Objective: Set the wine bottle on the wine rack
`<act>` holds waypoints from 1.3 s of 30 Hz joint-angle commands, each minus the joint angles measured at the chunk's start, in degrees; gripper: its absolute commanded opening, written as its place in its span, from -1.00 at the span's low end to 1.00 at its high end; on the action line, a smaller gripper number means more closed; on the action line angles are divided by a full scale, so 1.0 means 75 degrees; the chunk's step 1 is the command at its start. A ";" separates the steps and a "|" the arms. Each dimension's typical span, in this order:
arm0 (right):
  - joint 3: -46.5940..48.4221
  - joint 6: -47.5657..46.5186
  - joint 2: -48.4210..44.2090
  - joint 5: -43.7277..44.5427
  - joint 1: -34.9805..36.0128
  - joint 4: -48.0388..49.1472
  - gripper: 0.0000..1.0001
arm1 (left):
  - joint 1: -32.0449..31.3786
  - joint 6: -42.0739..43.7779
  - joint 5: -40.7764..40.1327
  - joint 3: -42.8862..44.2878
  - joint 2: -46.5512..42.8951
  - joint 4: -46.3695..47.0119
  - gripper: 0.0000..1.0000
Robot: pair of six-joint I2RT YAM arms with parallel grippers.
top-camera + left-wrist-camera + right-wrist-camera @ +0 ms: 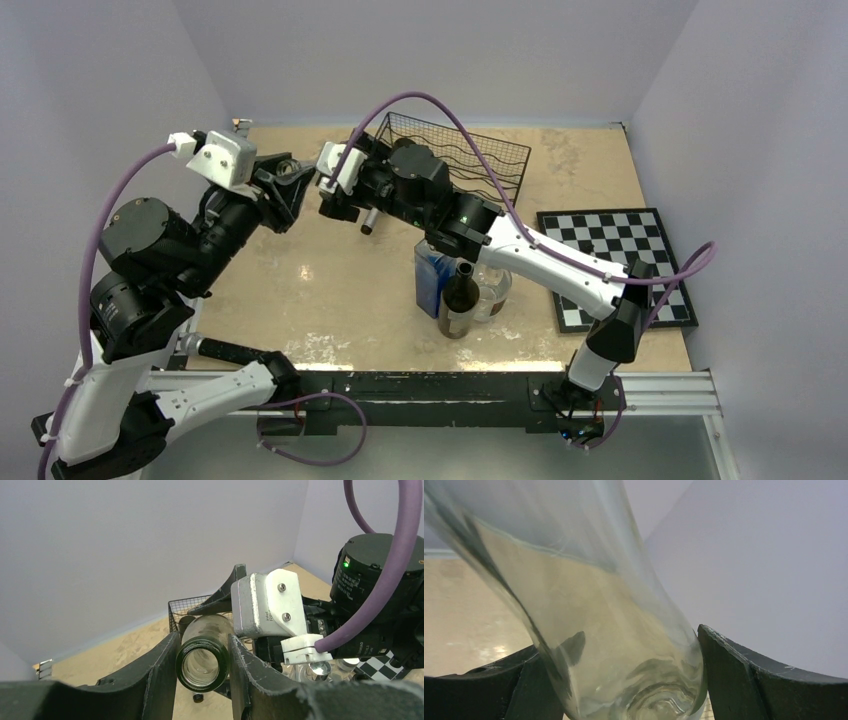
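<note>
The wine bottle [202,662] is held tilted in the air between both arms, its open green mouth facing the left wrist camera. My left gripper [202,647] is shut on its neck, one finger on each side. My right gripper [621,652] is shut on the bottle's wide glass body [589,630], which fills that view and touches both fingers. From above, the bottle [296,178] shows between the left gripper [288,188] and the right gripper [343,195], left of the wine rack [470,160]. The black wire rack [176,609] stands at the back of the table, just behind the bottle.
A second dark bottle [460,300] stands upright mid-table beside a blue carton [430,275] and a clear glass jar [494,285]. A chessboard [615,265] lies at the right. A small dark cap [367,228] lies below the right wrist.
</note>
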 commanded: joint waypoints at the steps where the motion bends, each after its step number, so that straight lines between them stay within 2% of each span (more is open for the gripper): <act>1: 0.0323 -0.1572 -0.0989 0.1812 -0.0343 0.2021 -1.00 | -0.0078 0.0062 0.1003 -0.0244 -0.0536 0.1067 -0.71; 9: -0.0537 -0.3654 -0.1434 0.2039 -0.0276 0.3591 -1.00 | -0.0078 -0.0115 0.1093 -0.0757 -0.0733 0.0792 -0.05; 19: -0.1585 -0.4832 -0.1671 0.1905 -0.0261 0.4933 -1.00 | -0.0078 -0.0788 0.1388 -0.0697 -0.0722 0.0534 0.78; 21: -0.1801 -0.5104 -0.1670 0.1814 -0.0261 0.5327 -1.00 | -0.0078 -0.0944 0.1373 -0.0605 -0.0705 0.0586 0.81; 27: -0.2500 -0.5842 -0.1824 0.1365 -0.0272 0.6310 -1.00 | -0.0078 -0.1857 -0.0124 0.0374 -0.0195 0.0193 0.82; 32: -0.3014 -0.6340 -0.2035 0.0985 -0.0240 0.6648 -1.00 | -0.0078 -0.2208 -0.0268 0.1125 0.0363 -0.0222 0.82; 35: -0.3549 -0.7366 -0.2046 0.0372 -0.0191 0.7542 -1.00 | -0.0078 -0.2641 -0.0159 0.1941 0.0987 -0.1309 0.76; 37: -0.3681 -0.7581 -0.2165 0.0161 -0.0179 0.7610 -1.00 | -0.0079 -0.3031 -0.0196 0.2512 0.1430 -0.2398 0.74; 39: -0.3743 -0.7686 -0.2283 0.0094 -0.0178 0.7629 -1.00 | -0.0072 -0.3182 -0.0016 0.2595 0.1545 -0.2911 0.74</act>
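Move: Both hands share the clear wine bottle, the right gripper round its body. From the right hand the wine rack's middle lies about 14 cm ahead, 17 cm to the right and 33 cm below; the dark bottle already racked is about 12 cm ahead, 5 cm right. The standing blue bottle is some 12 cm back and 14 cm right. From the left hand, the rack's middle is about 24 cm ahead, 23 cm right and 42 cm below. Open the left gripper wide to let go of the neck, easing it back about 3 cm, then lift it 4 cm clear. Keep the right grip on the body and carry the bottle about 8 cm right and somewhat forward towards the rack, rising and then sinking partway, while rolling the wrist some 45 degrees to swing the base up and the neck down. ##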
